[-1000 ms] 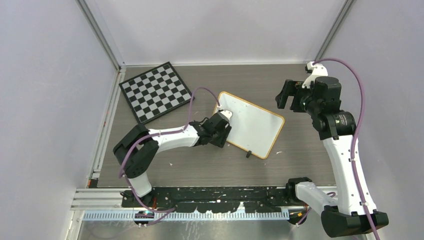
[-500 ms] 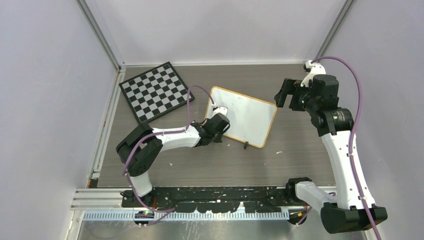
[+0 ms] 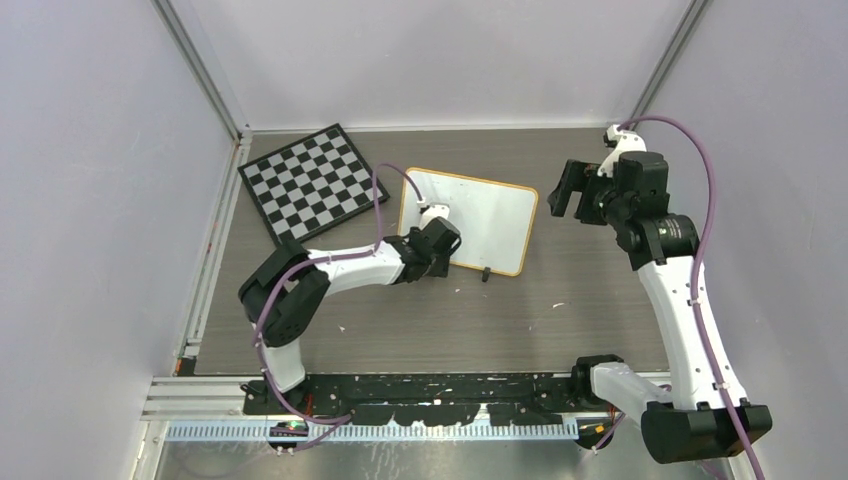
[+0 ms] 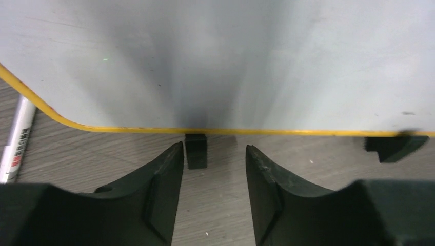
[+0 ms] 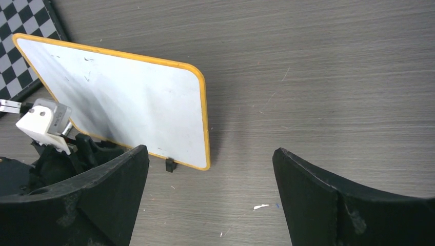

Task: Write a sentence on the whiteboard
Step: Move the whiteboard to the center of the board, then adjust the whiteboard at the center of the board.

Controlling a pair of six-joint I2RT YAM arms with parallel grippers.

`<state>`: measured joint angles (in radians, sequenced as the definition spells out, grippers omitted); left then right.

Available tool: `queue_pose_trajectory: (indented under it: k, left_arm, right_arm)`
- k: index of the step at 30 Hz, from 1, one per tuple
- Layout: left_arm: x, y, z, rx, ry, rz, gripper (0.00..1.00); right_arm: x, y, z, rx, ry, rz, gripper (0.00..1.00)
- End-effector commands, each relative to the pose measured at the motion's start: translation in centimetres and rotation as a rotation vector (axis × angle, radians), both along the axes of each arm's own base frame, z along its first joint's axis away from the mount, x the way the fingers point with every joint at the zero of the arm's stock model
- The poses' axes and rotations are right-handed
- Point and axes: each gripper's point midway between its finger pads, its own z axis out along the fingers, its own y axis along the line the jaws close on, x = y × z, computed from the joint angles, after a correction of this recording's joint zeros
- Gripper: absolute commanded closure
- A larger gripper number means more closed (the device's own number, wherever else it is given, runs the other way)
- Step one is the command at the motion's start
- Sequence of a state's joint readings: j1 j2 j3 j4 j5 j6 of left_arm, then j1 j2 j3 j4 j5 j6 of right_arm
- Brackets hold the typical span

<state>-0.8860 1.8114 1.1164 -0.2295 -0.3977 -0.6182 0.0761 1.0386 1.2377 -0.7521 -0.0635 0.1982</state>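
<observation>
The whiteboard (image 3: pixel 475 215) stands tilted on two small black feet in mid-table, white with an orange rim. Its face (image 5: pixel 128 102) carries only faint smudges; no sentence shows on it. My left gripper (image 3: pixel 443 250) sits low at the board's near left edge. In the left wrist view this gripper (image 4: pixel 214 148) is open with one black foot between the jaws, next to its left finger. My right gripper (image 3: pixel 562 190) hovers to the right of the board, open wide (image 5: pixel 210 195) over bare table.
A black-and-white chessboard (image 3: pixel 310 183) lies at the back left, close to the whiteboard's left corner. A white marker (image 4: pixel 18 138) lies on the table beside the board's near left corner. The board's second foot (image 3: pixel 487 273) points toward me.
The whiteboard has swung and slid left and toward the back, with my left gripper following at its near edge. My right gripper has drifted slightly left and stayed open.
</observation>
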Motion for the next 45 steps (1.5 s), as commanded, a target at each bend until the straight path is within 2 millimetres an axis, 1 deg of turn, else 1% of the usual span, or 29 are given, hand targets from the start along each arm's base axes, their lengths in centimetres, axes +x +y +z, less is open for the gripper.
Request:
queue_pose_trajectory:
  k: [1, 3, 5, 6, 8, 10, 11, 12, 13, 14, 15, 17, 19, 21, 22, 24, 28, 29, 31, 34, 36, 39, 45]
  left_arm:
    - [-0.8, -1.9, 4.5, -0.079, -0.021, -0.139, 0.47]
    - [-2.4, -1.9, 5.4, -0.069, 0.017, -0.263, 0.46]
    - [-4.1, -1.3, 6.6, -0.080, 0.076, -0.384, 0.46]
    - [-4.6, -0.6, 7.3, -0.100, 0.104, -0.410, 0.46]
    - [-5.2, 1.5, 8.6, -0.125, 0.141, -0.424, 0.46]
    - [-4.8, 4.7, 10.3, -0.118, 0.128, -0.372, 0.45]
    - [-4.3, 6.3, 11.0, -0.111, 0.113, -0.326, 0.45]
    - [-3.4, 8.5, 11.5, -0.102, 0.098, -0.256, 0.42]
    - [-3.2, 9.7, 11.7, -0.093, 0.086, -0.221, 0.36]
    - [-2.4, 11.8, 11.7, -0.048, 0.055, -0.172, 0.33]
    - [-2.0, 13.2, 11.7, -0.026, 0.037, -0.159, 0.33]
    - [-1.5, 15.4, 11.6, -0.006, -0.007, -0.125, 0.35]
    - [-1.0, 17.2, 11.2, -0.012, -0.028, -0.061, 0.35]
    - [-0.5, 18.4, 10.8, -0.031, -0.018, 0.003, 0.35]
    - [-0.2, 18.9, 10.7, -0.041, -0.013, 0.029, 0.35]
    - [0.3, 19.4, 11.1, -0.053, -0.023, 0.063, 0.34]
    - [1.1, 20.5, 12.8, -0.043, -0.085, 0.124, 0.32]
    - [1.3, 20.8, 13.1, -0.041, -0.096, 0.139, 0.32]
    - [1.3, 21.0, 13.3, -0.040, -0.103, 0.153, 0.32]
    - [1.6, 21.4, 13.3, -0.031, -0.113, 0.172, 0.32]
    - [1.8, 21.6, 13.5, -0.026, -0.120, 0.182, 0.32]
    - [2.1, 21.9, 13.8, -0.028, -0.133, 0.196, 0.32]
    - [2.0, 22.3, 13.8, -0.030, -0.152, 0.212, 0.31]
  right_arm:
    - [0.3, -0.3, 0.0, 0.006, -0.006, -0.022, 0.06]
    - [-0.2, 0.7, -0.7, 0.018, 0.028, 0.043, 0.08]
    - [-1.0, 1.9, -1.7, 0.041, 0.077, 0.119, 0.09]
    - [-1.9, 2.9, -2.5, 0.075, 0.123, 0.178, 0.10]
    - [-3.2, 4.5, -4.1, 0.143, 0.202, 0.240, 0.18]
    - [-4.2, 5.5, -5.7, 0.158, 0.240, 0.269, 0.23]
    - [-4.6, 5.7, -6.5, 0.135, 0.248, 0.268, 0.24]
    - [-4.7, 5.8, -7.2, 0.115, 0.254, 0.260, 0.24]
    - [-4.7, 5.9, -8.0, 0.107, 0.267, 0.255, 0.25]
    - [-4.8, 6.2, -8.6, 0.096, 0.281, 0.261, 0.25]
    - [-4.8, 6.7, -9.0, 0.086, 0.289, 0.275, 0.25]
    - [-4.9, 8.1, -9.7, 0.082, 0.295, 0.304, 0.24]
    - [-4.5, 8.8, -10.7, 0.072, 0.306, 0.239, 0.23]
    - [-4.1, 9.5, -11.8, 0.043, 0.292, 0.200, 0.20]
    - [-3.8, 9.9, -12.2, 0.033, 0.273, 0.185, 0.20]
    - [-3.3, 10.9, -12.7, 0.032, 0.247, 0.166, 0.18]
    - [-2.7, 12.9, -14.4, 0.002, 0.234, 0.177, 0.18]
    - [-2.8, 13.5, -14.9, 0.001, 0.244, 0.185, 0.20]
    - [-2.6, 14.2, -15.8, -0.007, 0.251, 0.180, 0.29]
    - [-2.1, 14.4, -17.6, -0.030, 0.255, 0.139, 0.35]
    - [-1.8, 14.4, -18.6, -0.052, 0.252, 0.114, 0.44]
    - [-1.2, 14.4, -19.7, -0.081, 0.248, 0.083, 0.45]
    - [-1.4, 14.1, -21.6, -0.109, 0.271, 0.064, 0.48]
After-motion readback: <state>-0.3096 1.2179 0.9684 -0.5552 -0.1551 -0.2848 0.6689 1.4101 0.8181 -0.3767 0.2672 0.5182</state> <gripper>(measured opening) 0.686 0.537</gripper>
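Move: The right hand hangs high; the right-hand clip on the whiteboard's near edge lies about 16 cm to its left, level in reach, and 25 cm below. From that clip, the whiteboard's middle is some 11 cm farther out and 4 cm left; the left-hand clip is about 12 cm left and 3 cm farther out. From the left hand, that left-hand clip is about 2 cm ahead and 1 cm left. The marker lies some 13 cm left of the left hand and 2 cm ahead, the chessboard's middle about 22 cm ahead and 25 cm left. Down and left, the right hand drops some 22 cm towards the right-hand clip, first drawing back, then easing forward a little, while its wrist tips about 20 degrees further down and its fingers narrow to half open. The left hand rises clear of the left-hand clip, backing off briefly, and swings about 22 cm left above and past the marker, opening wider. ##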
